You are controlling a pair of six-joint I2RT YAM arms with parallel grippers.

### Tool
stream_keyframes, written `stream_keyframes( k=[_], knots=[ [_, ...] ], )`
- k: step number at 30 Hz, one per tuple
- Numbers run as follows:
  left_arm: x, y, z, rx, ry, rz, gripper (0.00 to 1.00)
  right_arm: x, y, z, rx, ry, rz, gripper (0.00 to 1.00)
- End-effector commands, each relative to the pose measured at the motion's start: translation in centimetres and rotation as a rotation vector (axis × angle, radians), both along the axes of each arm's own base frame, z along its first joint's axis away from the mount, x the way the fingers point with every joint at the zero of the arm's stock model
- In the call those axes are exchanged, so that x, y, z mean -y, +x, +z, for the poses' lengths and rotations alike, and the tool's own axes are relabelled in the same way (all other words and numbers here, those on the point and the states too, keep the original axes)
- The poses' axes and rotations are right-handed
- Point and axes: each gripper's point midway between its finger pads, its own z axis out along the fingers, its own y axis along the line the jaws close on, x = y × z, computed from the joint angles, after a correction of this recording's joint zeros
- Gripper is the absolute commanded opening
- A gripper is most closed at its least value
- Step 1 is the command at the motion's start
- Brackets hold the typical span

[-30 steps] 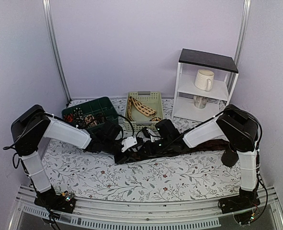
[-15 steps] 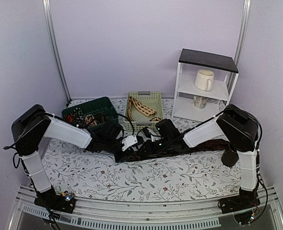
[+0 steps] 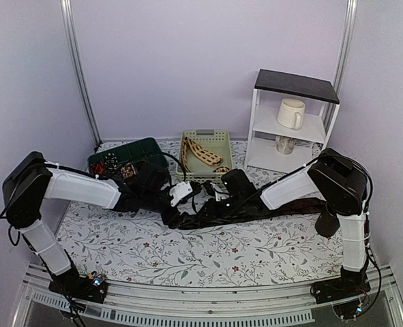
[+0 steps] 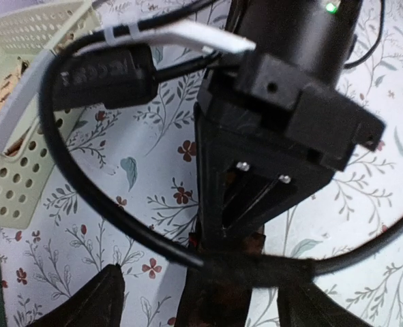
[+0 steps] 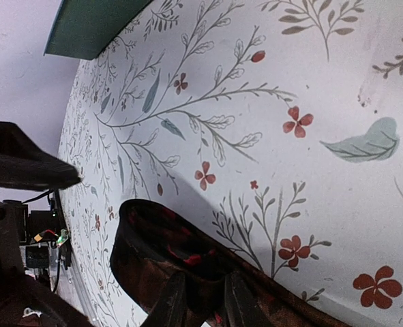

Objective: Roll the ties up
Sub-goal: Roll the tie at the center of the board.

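A dark brown-black tie point(image 3: 283, 206) lies across the middle of the table toward the right. Its left end is folded into a loop point(image 5: 153, 252), and my right gripper point(image 5: 204, 306) is shut on that fold, low over the cloth point(image 3: 211, 208). My left gripper point(image 4: 201, 289) stands wide open just left of it point(image 3: 185, 202), one finger point(image 4: 99, 300) on either side of the right gripper's black body point(image 4: 269, 170) and the tie end, touching neither. A beige tie with dark markings point(image 3: 201, 153) lies in the pale basket point(image 3: 220, 139). Small coiled ties point(image 3: 116, 167) sit in the green bin point(image 3: 143, 146).
A white shelf unit point(image 3: 257, 116) with two mugs stands at the back right. A black cylindrical cup point(image 3: 327, 223) sits by the right arm. Cables point(image 4: 85, 177) loop across the left wrist view. The basket's corner point(image 4: 24, 136) is close to the left gripper.
My left gripper has opened wide and risen slightly, almost straight up, and the left arm's elbow has dropped lower and further left. The right gripper keeps its hold on the tie fold.
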Motion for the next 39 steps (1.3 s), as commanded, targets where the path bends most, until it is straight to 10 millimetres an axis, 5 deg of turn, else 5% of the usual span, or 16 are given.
stream_keyframes(
  k=[1, 8, 12, 16, 29, 39],
  knots=[
    [-0.1, -1.4, 2.1, -0.012, -0.073, -0.002, 0.77, -0.3, -0.2, -1.6, -0.028, -0.024, 0.008, 0.21],
    [-2.6, 0.0, 5.0, -0.035, -0.166, 0.258, 0.51, -0.7, -0.4, -1.5, -0.027, -0.031, 0.011, 0.21],
    [-5.1, 0.5, 4.0, -0.175, -0.201, 0.450, 0.35, -1.0, -0.7, -1.8, -0.026, -0.044, 0.016, 0.20],
    [-6.2, -1.2, 2.0, -0.263, -0.260, 0.493, 0.01, -1.0, -1.1, -2.1, -0.026, -0.062, 0.017, 0.20],
    [-6.3, -2.4, -4.2, -0.421, -0.243, 0.566, 0.00, -0.3, -0.6, -2.3, 0.013, -0.111, 0.003, 0.16],
    [-3.6, -2.3, -3.8, -0.476, -0.328, 0.483, 0.00, 0.2, -0.5, -1.7, 0.040, -0.122, 0.001, 0.17]
  ],
)
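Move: The left gripper hangs wide open almost over the folded end of the tie: that end is some 5 cm below it, about 1 cm back and 1 cm to its right. The right gripper, pinching the tie, is level with it fore and aft, about 5 cm right and 4 cm lower; the folded end lies about 4 cm left of the right hand and 1 cm below. The light basket stands about 25 cm ahead and 7 cm right of the left hand. Lift the left gripper another 5 cm off the folded tie and swing it about 7 cm left, shutting the fingers fully and rolling the wrist some 45 degrees counter-clockwise. Then draw back 3 cm, sink about 10 cm to table level just off the fold's left end, and creep right towards it. Keep the right gripper's pinch, letting that hand ease about a centimetre left. ##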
